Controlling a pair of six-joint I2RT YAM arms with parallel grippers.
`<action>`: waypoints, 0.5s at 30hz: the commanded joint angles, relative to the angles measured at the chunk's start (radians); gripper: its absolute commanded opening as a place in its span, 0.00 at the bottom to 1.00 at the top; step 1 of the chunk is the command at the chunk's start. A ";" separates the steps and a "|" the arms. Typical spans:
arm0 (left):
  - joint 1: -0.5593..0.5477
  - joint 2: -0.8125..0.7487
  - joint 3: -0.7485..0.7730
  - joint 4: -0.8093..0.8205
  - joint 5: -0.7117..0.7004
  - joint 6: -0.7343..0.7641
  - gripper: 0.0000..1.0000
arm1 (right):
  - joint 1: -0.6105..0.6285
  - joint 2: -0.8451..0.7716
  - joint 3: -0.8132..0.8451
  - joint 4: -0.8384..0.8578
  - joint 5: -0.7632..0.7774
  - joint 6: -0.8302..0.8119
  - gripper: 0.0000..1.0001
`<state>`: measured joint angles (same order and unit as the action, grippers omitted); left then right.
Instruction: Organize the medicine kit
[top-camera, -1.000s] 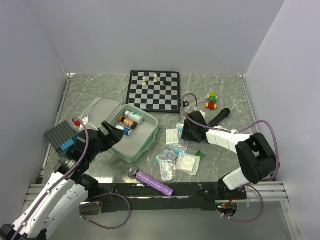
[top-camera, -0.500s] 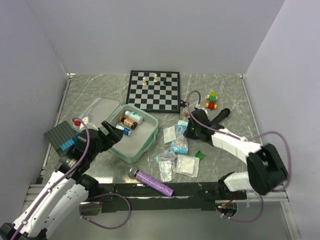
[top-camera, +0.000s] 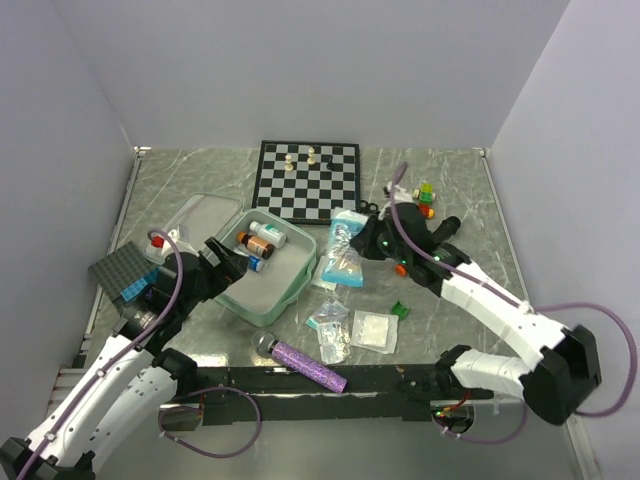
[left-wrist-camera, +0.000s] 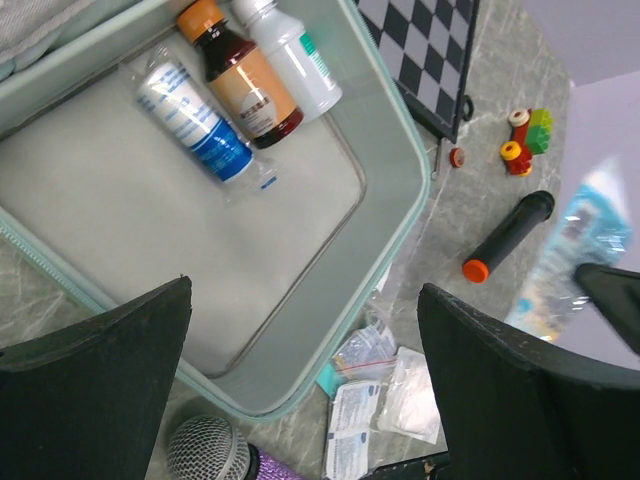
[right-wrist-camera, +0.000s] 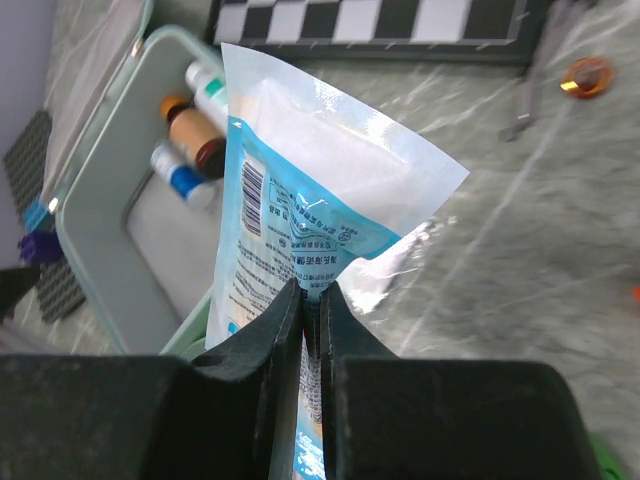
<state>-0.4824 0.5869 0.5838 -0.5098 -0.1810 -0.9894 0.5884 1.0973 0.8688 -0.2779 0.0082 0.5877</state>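
Observation:
The medicine kit (top-camera: 300, 282), a mint-green soft case, lies open at the left of the table with its lid (top-camera: 203, 214) folded back. Inside it lie a brown bottle (left-wrist-camera: 240, 85), a white bottle (left-wrist-camera: 290, 55) and a blue tube (left-wrist-camera: 195, 125). My right gripper (right-wrist-camera: 312, 295) is shut on the edge of a blue-and-white pouch (right-wrist-camera: 320, 200), held in the air just right of the kit (right-wrist-camera: 110, 230); from above the pouch (top-camera: 345, 252) hangs from that gripper (top-camera: 370, 243). My left gripper (left-wrist-camera: 305, 290) hovers open over the kit's near corner (left-wrist-camera: 400, 170), holding nothing.
A chessboard (top-camera: 307, 180) with a few pieces lies behind the kit. Loose packets (top-camera: 372, 330) and a purple microphone (top-camera: 300, 362) lie near the front edge. A dark studded plate (top-camera: 122, 270) sits at the left. A black marker (top-camera: 445, 228) and toy bricks (top-camera: 425, 197) are at the right.
My right gripper shut on the pouch, then lifted it off the table and carried it back and left toward the kit. The left arm has barely shifted.

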 joint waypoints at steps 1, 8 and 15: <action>-0.001 -0.009 0.060 0.021 -0.018 0.008 0.99 | 0.103 0.120 0.094 0.060 -0.036 0.070 0.00; -0.001 -0.070 0.044 -0.007 -0.035 -0.015 0.99 | 0.226 0.340 0.232 0.172 -0.037 0.204 0.00; -0.001 -0.094 0.036 -0.026 -0.055 -0.011 0.99 | 0.254 0.492 0.246 0.255 0.033 0.421 0.00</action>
<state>-0.4824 0.5003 0.6048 -0.5278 -0.2092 -0.9913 0.8299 1.5284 1.0729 -0.1078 -0.0181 0.8444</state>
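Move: About 24 cm to the right hand's left, level with it in reach and 16 cm below, lies the middle of the open medicine kit box, where the held blue packet is being taken. Inside, the white bottle is roughly 24 cm left and 10 cm ahead, the brown bottle 27 cm left and 7 cm ahead. The chessboard is some 13 cm left, 24 cm ahead. From the left hand, the box's middle lies 5 cm ahead, 5 cm right and 13 cm below. Swinging quickly to its left, the right hand carries the still-pinched blue packet about 14 cm towards the medicine kit box, sinking some 3 cm on the way, tipping its fingers about 10 degrees further down and turning slightly counter-clockwise. The empty left hand stays wide open and rises about 2.5 cm above the box. ##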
